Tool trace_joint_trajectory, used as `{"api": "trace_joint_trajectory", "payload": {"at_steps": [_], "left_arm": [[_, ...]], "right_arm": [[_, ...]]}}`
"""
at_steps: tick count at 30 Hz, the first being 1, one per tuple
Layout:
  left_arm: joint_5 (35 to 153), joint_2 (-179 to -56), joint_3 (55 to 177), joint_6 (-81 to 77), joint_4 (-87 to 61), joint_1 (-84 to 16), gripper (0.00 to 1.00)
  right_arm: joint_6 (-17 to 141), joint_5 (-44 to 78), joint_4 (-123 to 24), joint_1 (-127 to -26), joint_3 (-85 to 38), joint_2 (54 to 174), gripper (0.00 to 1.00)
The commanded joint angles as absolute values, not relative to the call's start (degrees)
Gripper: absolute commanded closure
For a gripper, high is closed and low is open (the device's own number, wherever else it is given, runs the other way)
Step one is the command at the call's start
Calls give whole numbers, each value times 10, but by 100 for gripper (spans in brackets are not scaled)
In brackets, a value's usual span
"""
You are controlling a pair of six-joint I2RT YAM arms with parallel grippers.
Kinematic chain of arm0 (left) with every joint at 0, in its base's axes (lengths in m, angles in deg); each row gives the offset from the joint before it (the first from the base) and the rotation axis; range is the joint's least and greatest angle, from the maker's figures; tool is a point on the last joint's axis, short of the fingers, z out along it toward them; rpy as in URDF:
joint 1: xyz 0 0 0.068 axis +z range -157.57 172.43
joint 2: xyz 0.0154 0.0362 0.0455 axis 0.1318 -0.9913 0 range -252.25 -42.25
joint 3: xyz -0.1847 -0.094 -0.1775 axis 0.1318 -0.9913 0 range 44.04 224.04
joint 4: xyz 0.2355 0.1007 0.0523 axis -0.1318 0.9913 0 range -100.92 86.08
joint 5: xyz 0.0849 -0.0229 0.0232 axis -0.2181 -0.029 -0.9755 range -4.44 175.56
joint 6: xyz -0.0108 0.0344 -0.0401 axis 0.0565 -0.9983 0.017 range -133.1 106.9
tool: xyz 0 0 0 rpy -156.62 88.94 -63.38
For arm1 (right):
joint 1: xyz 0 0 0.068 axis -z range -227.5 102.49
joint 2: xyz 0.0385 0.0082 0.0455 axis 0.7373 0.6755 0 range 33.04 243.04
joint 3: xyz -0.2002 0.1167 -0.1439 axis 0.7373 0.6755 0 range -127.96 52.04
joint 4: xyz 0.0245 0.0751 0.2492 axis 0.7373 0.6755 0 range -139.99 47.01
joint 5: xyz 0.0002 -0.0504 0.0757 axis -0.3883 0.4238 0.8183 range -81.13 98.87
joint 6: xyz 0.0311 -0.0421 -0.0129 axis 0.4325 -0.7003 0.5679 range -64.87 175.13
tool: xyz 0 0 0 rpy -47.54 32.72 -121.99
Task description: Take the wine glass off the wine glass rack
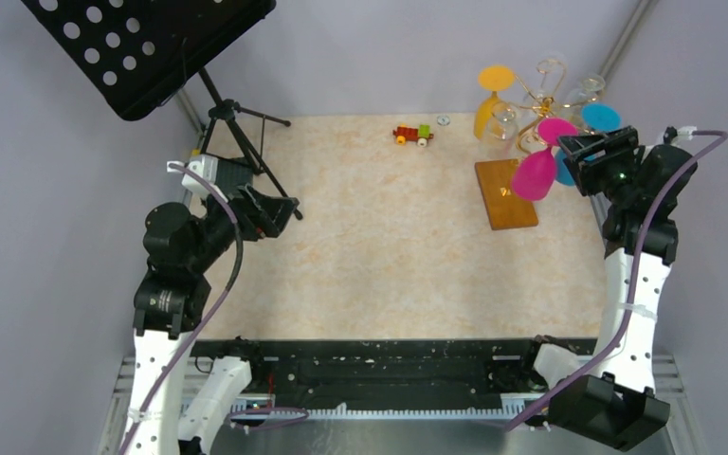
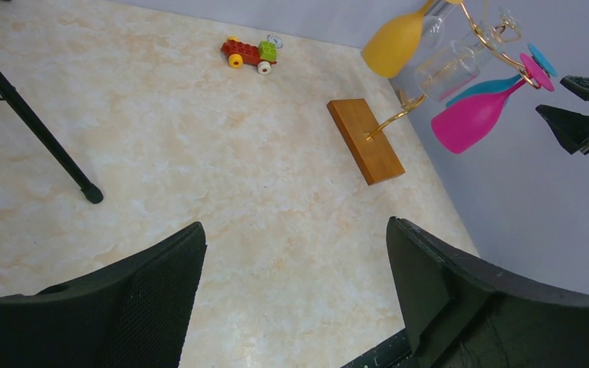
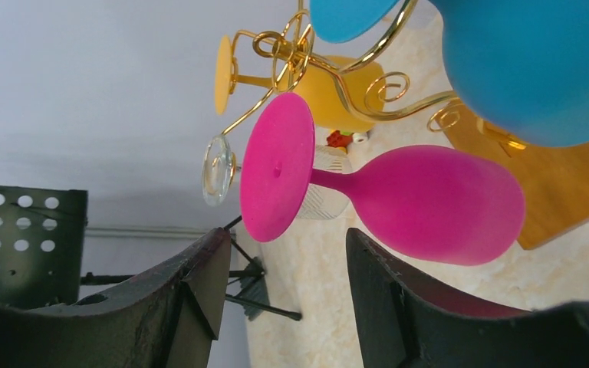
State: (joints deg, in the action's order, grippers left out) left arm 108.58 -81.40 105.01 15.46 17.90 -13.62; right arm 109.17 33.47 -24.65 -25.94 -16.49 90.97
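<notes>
The wine glass rack (image 1: 531, 95) is gold wire on a wooden base (image 1: 505, 192) at the far right of the table. A pink wine glass (image 3: 437, 203) hangs from it tilted, its round foot (image 3: 278, 167) toward my right gripper (image 3: 284, 257). That gripper is open just below the foot's edge, with nothing between its fingers. Both fingers lie beside the pink glass near its foot. In the top view the right gripper (image 1: 573, 156) sits right beside the pink wine glass (image 1: 536, 172). My left gripper (image 2: 295, 230) is open and empty above the table's left side.
A blue glass (image 3: 529, 69), a yellow one (image 3: 337, 92) and a clear one (image 3: 218, 170) also hang on the rack. A small toy of bricks (image 1: 413, 135) lies at the back. A black music stand (image 1: 142, 47) on a tripod (image 1: 246, 152) stands at the far left.
</notes>
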Motion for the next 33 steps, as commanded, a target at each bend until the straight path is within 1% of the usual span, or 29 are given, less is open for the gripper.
{"api": "trace_joint_trajectory", "payload": {"at_steps": [1,5,11,14,18,20,24,26,27,30,33], "left_arm": [[1077,-818,1062,145,166,-140,9],[1058,-818,1071,134,182,-140,9],[1044,-819,1077,130,191,-140,9],[1041,-819,1077,132,193,-140,9],[1023,-824,1084,131,201,-140,8],[1020,-828,1087,131,200,-140,8],[1022,-832,1089,131,199,-140,8],[1021,-830,1089,131,201,-140,8],[1020,-828,1088,131,201,-140,8],[1014,-830,1089,132,204,-140,8],[1006,-833,1089,132,206,-140,7]], "right_arm": [[1190,363,-412,-253,-107,883,42],[1226,351,-436,-252,-86,885,46],[1231,316,-437,-252,-78,867,51],[1241,311,-435,-252,-76,870,56],[1259,309,-430,-252,-80,880,66],[1265,313,-434,-253,-83,887,69],[1270,314,-426,-252,-85,895,70],[1270,314,-422,-252,-88,897,72],[1268,314,-418,-252,-90,898,74],[1250,313,-363,-253,-112,910,86],[1239,310,-342,-252,-123,915,93]]}}
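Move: The pink glass's foot, hung upside down on the rack, is about 4 cm straight ahead of the right hand and 1 cm above it, its bowl hanging below. The blue glass's foot lies about 8 cm to the right of the pink foot and 1 cm farther out. The clear glass's foot is about 9 cm left of the pink one and 3 cm farther out. From the left hand the pink foot is some 15 cm ahead and 45 cm to the right, about level. Closing from a bit over half open to nearly shut, the right fingers pinch the near edge of the pink glass's foot, one pad above and one below. The hand eases forward about 2 cm and slightly right towards the foot, first rising a little and then dipping about 2 cm, while the wrist rolls its left side up some 15 degrees. ##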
